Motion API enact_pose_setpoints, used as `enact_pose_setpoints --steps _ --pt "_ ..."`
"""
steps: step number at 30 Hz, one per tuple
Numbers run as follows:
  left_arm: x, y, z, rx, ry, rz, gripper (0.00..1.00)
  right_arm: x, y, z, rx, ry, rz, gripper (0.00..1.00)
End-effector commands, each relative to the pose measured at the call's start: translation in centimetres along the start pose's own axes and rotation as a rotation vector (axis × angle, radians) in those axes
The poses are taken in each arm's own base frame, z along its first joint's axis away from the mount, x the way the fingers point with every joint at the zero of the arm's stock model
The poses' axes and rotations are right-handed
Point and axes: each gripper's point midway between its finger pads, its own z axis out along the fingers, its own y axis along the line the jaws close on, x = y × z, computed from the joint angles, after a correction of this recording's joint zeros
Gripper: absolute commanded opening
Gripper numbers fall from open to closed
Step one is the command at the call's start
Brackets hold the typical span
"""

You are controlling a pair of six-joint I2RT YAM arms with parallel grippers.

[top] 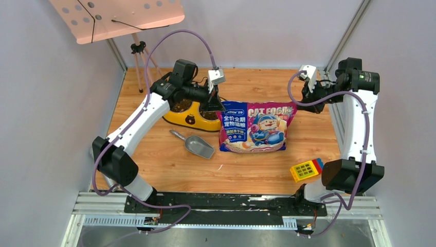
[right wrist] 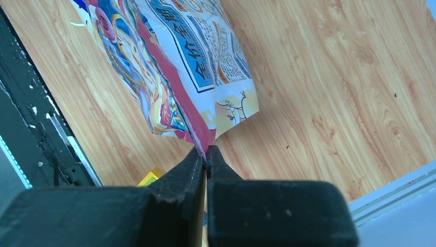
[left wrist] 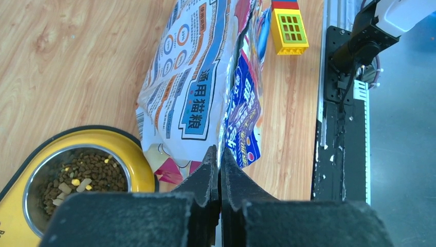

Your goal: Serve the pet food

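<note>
The glossy cat food bag (top: 256, 126) hangs between my two grippers, its printed front facing forward. My left gripper (top: 212, 105) is shut on the bag's top left corner, right beside the yellow double-bowl feeder (top: 190, 118). In the left wrist view the jaws (left wrist: 219, 154) pinch the bag (left wrist: 195, 87), and brown kibble (left wrist: 82, 177) fills a feeder bowl (left wrist: 136, 170). My right gripper (top: 304, 100) is shut on the top right corner. In the right wrist view the jaws (right wrist: 206, 153) clamp the bag's pink edge (right wrist: 198, 123).
A grey metal scoop (top: 196, 145) lies on the wooden table left of the bag. A yellow toy block (top: 306, 170) sits near the right arm's base and shows in the left wrist view (left wrist: 289, 31). A pink perforated stand (top: 118, 15) stands at the back left.
</note>
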Motion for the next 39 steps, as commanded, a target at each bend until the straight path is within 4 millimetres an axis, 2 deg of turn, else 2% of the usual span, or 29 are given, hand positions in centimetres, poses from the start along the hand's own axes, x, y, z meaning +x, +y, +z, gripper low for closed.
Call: enact_pose_setpoints --steps 1,2,3,5,7,10,13,15,17,18,20,21,24,27,30,32,36,39 --pt "-1.3 0.4 -2.3 -0.056 -0.01 0.003 0.04 -0.2 -1.2 -1.2 0.079 -0.028 -0.014 0.05" --pt "-1.4 0.5 -2.4 -0.07 -0.011 0.002 0.13 -0.3 -1.3 -1.3 0.088 -0.038 0.009 0.15" --pt "-1.5 0.8 -2.7 -0.098 -0.006 -0.002 0.17 -0.4 -1.4 -1.6 0.099 -0.049 0.028 0.24" --pt "-1.6 1.3 -3.9 -0.168 0.013 0.001 0.27 -0.6 -1.6 -2.8 0.142 -0.073 0.072 0.35" --pt "-1.8 1.4 -6.3 -0.257 0.034 0.013 0.4 -0.8 -1.7 -4.4 0.196 -0.092 0.133 0.4" --pt "-1.0 2.5 -10.0 -0.398 0.049 -0.012 0.53 -0.1 -1.9 -6.4 0.288 -0.108 0.252 0.5" --pt "0.3 2.9 -13.1 -0.525 0.051 -0.05 0.62 1.5 -2.3 -6.6 0.36 -0.1 0.422 0.53" --pt "1.2 3.2 -14.5 -0.601 0.049 -0.09 0.69 2.3 -2.7 -6.3 0.413 -0.106 0.523 0.59" --pt "1.3 3.4 -16.1 -0.688 0.036 -0.122 0.77 2.5 -3.3 -6.3 0.483 -0.143 0.604 0.6" --pt "1.6 3.5 -16.5 -0.719 0.029 -0.148 0.8 1.7 -3.6 -6.7 0.517 -0.189 0.617 0.61" --pt "1.7 3.7 -18.1 -0.822 0.013 -0.174 0.94 0.1 -3.4 -7.4 0.535 -0.269 0.62 0.96" --pt "1.7 3.7 -19.3 -0.889 0.003 -0.174 0.98 -0.8 -3.5 -8.0 0.56 -0.314 0.613 1.0" --pt "1.9 4.2 -21.1 -1.015 -0.038 -0.185 1.0 -2.3 -4.9 -10.4 0.704 -0.402 0.603 1.0" --pt "1.9 4.5 -22.3 -1.074 -0.075 -0.207 1.0 -2.3 -6.2 -12.5 0.838 -0.43 0.644 1.0" --pt "1.5 4.7 -23.1 -1.088 -0.09 -0.197 1.0 -0.9 -7.1 -12.9 0.913 -0.427 0.76 1.0" --pt "1.2 4.9 -24.1 -1.122 -0.091 -0.187 1.0 -0.9 -6.8 -12.6 0.9 -0.449 0.818 1.0" --pt "-0.3 4.7 -25.7 -1.145 -0.104 -0.137 1.0 -3.9 -6.4 -14.5 0.891 -0.521 0.753 1.0" --pt "-0.6 4.5 -25.8 -1.135 -0.094 -0.102 1.0 -4.9 -6.7 -14.8 0.873 -0.558 0.78 1.0"
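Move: Each hand still pinches one upper corner of the closed cat food bag. The bag's middle lies about 12 cm right of the left hand, 2 cm back and 12 cm below. The filled double bowl is some 12 cm left and 9 cm ahead of the left hand, the scoop about 13 cm left and 5 cm back, both on the table. From the right hand, the bag's middle is roughly 15 cm left and 2 cm back, the yellow toy block 5 cm right and 16 cm back. Both hands let go of the bag's upper corners, fingers going from shut to wide open, and draw apart. The left swings away leftward about 23 cm, past the near bowl side and rising a little, its wrist turning some 60 degrees counter-clockwise; the right backs off right and up, roughly 10 cm each way, turning clockwise. ##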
